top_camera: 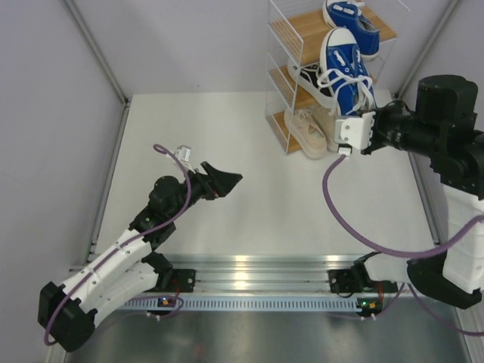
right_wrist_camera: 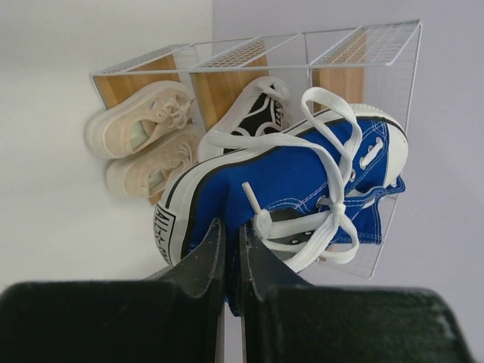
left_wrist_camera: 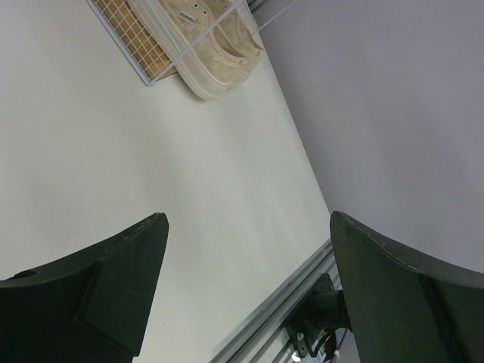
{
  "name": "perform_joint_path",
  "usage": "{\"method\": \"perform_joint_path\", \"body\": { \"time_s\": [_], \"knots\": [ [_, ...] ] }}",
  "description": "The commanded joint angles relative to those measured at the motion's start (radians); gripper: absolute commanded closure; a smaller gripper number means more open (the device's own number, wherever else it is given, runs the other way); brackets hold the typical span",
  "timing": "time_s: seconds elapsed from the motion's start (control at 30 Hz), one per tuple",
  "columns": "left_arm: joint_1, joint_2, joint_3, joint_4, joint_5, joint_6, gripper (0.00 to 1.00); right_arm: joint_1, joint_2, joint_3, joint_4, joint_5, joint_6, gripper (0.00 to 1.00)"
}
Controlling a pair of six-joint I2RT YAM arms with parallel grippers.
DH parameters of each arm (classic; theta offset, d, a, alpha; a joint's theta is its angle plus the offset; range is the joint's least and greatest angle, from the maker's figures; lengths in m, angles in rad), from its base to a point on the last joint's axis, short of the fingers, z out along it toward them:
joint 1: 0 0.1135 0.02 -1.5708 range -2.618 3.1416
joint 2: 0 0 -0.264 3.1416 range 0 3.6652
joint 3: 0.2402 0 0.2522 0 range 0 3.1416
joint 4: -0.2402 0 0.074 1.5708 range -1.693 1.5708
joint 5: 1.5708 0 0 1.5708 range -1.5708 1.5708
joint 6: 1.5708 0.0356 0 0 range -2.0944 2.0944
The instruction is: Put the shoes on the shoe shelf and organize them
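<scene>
My right gripper [right_wrist_camera: 233, 228] is shut on the heel collar of a blue sneaker [right_wrist_camera: 302, 178] with white laces and holds it in the air in front of the white wire shoe shelf [top_camera: 281, 45]. In the top view that blue sneaker [top_camera: 344, 68] hangs toe-up beside the shelf's upper tiers. A second blue sneaker [top_camera: 352, 19] lies on the top tier. A black sneaker [top_camera: 311, 82] sits on the middle tier, and two beige sneakers [top_camera: 308, 130] on the bottom tier. My left gripper [top_camera: 224, 180] is open and empty over the table's left middle.
The shelf stands at the table's back right corner against the wall. A metal rail [top_camera: 249, 268] runs along the near edge between the arm bases. A purple cable [top_camera: 344, 219] loops from the right wrist over the table.
</scene>
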Motion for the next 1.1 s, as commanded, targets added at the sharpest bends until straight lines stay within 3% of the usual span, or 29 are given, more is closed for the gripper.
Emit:
{"method": "perform_joint_path", "body": {
  "time_s": [0.0, 0.5, 1.07],
  "knots": [
    [0.005, -0.032, 0.008, 0.011, 0.006, 0.033, 0.07, -0.009, 0.044, 0.052, 0.246, 0.041, -0.098, 1.0],
    [0.003, -0.156, -0.069, -0.025, -0.014, 0.06, 0.06, -0.026, 0.241, 0.118, 0.538, 0.087, -0.19, 1.0],
    [0.005, -0.33, -0.149, -0.105, -0.058, 0.047, 0.05, -0.095, 0.375, 0.138, 0.627, 0.035, -0.242, 0.98]
  ]
}}
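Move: My right hand already holds the blue shoe by its heel end. The free left half of the top shelf is about 26 cm ahead of the hand, 8 cm left and 6 cm below it. The blue shoe already up there stands about 27 cm ahead and 2 cm to the right; the left black-and-white shoe, one shelf down, is roughly 23 cm ahead, 6 cm left and 22 cm below. From my empty left hand that free spot lies some 26 cm ahead, 23 cm right and 17 cm higher. I carry the blue shoe, heel still pinched, about 19 cm forward and slightly left, in over the free left half of the top shelf beside its mate. My right wrist tips up some 15 degrees on the way; the hand rises a couple of centimetres, then starts easing down near the end. My open left hand draws back and to its left, about 4 cm, away from the rack. ##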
